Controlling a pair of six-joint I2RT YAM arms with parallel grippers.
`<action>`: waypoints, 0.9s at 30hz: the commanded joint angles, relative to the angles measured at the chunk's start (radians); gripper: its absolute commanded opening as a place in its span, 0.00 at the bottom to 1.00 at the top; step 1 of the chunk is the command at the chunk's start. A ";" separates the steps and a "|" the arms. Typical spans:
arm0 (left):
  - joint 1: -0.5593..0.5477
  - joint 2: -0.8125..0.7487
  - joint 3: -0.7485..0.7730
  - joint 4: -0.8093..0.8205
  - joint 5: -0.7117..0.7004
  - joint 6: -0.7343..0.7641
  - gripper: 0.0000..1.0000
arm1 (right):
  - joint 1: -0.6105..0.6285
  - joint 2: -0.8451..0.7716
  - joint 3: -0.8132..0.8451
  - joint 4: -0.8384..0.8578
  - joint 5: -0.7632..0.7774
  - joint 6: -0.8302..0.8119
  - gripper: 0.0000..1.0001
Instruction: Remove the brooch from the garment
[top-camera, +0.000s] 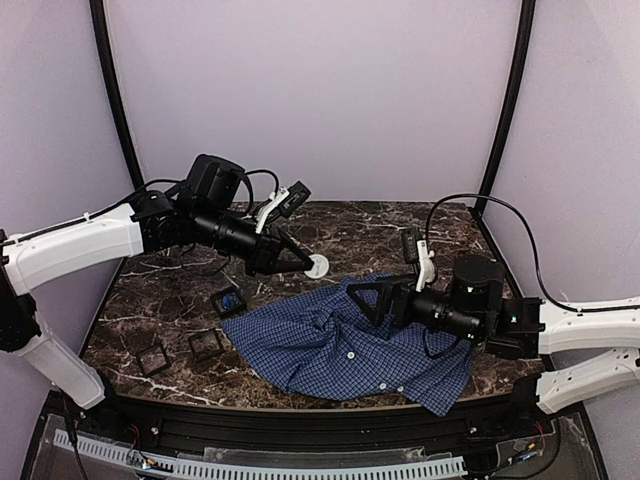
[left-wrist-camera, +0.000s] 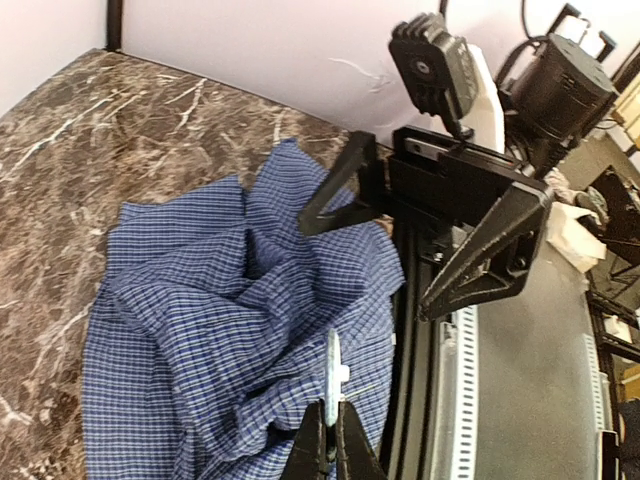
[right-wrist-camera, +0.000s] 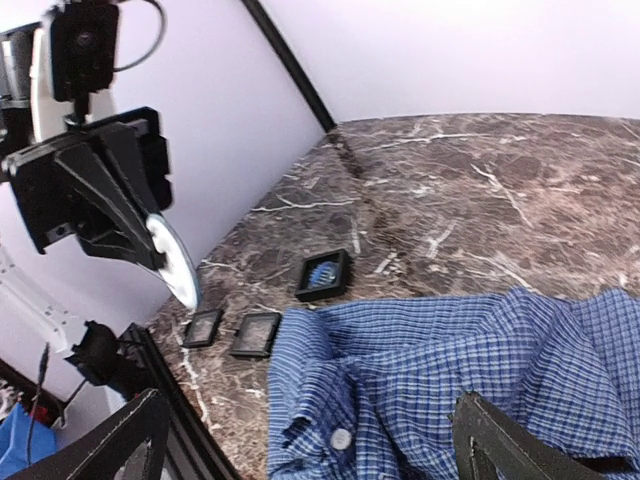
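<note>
The garment (top-camera: 340, 345) is a blue-and-white checked shirt, crumpled on the marble table; it also fills the left wrist view (left-wrist-camera: 220, 300) and the right wrist view (right-wrist-camera: 450, 350). The brooch (top-camera: 317, 265), a white round disc, hangs in the air above the shirt's far left edge, clear of the cloth. My left gripper (top-camera: 306, 262) is shut on the disc's rim; the brooch (left-wrist-camera: 333, 372) shows edge-on above the tips (left-wrist-camera: 333, 415), and side-on as a pale disc (right-wrist-camera: 172, 260) in the right wrist view. My right gripper (top-camera: 368, 299) stands open just above the shirt's far right part, nothing between its fingers (right-wrist-camera: 480, 425).
Three small black square boxes lie on the table left of the shirt: one with a blue item (top-camera: 228, 300) (right-wrist-camera: 325, 275) and two nearer the front (top-camera: 205, 345) (top-camera: 152, 357). Black frame posts rise at the back corners. A black rail (top-camera: 300, 425) runs along the near edge.
</note>
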 joint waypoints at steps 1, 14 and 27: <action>0.000 -0.016 -0.026 0.065 0.267 -0.058 0.01 | -0.023 -0.002 0.015 0.108 -0.258 -0.094 0.97; -0.002 0.002 -0.023 0.072 0.367 -0.072 0.01 | -0.027 0.138 0.109 0.263 -0.457 -0.124 0.68; -0.006 0.006 -0.020 0.062 0.364 -0.065 0.01 | -0.027 0.179 0.142 0.310 -0.448 -0.119 0.51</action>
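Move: Pinched in the left fingertips, the brooch has its middle about 2 cm to the right of the left hand point and 1 cm below it. From the open right hand, the brooch is roughly 9 cm left, 3 cm ahead and 3 cm higher. The garment's middle lies some 12 cm beneath the right hand, about 2 cm back and 2 cm left; the black tray is around 9 cm ahead of that hand, 28 cm left and 12 cm down. Bringing its fingers around the brooch, the right hand goes about 7 cm left, rising nearly 6 and drawing back 4, turning some 25 degrees counter-clockwise while its wide-open fingers close to about half. The left hand keeps its pinch on the brooch and carries it about 5 cm back and slightly up, turning clockwise some 15 degrees, then holds still. ##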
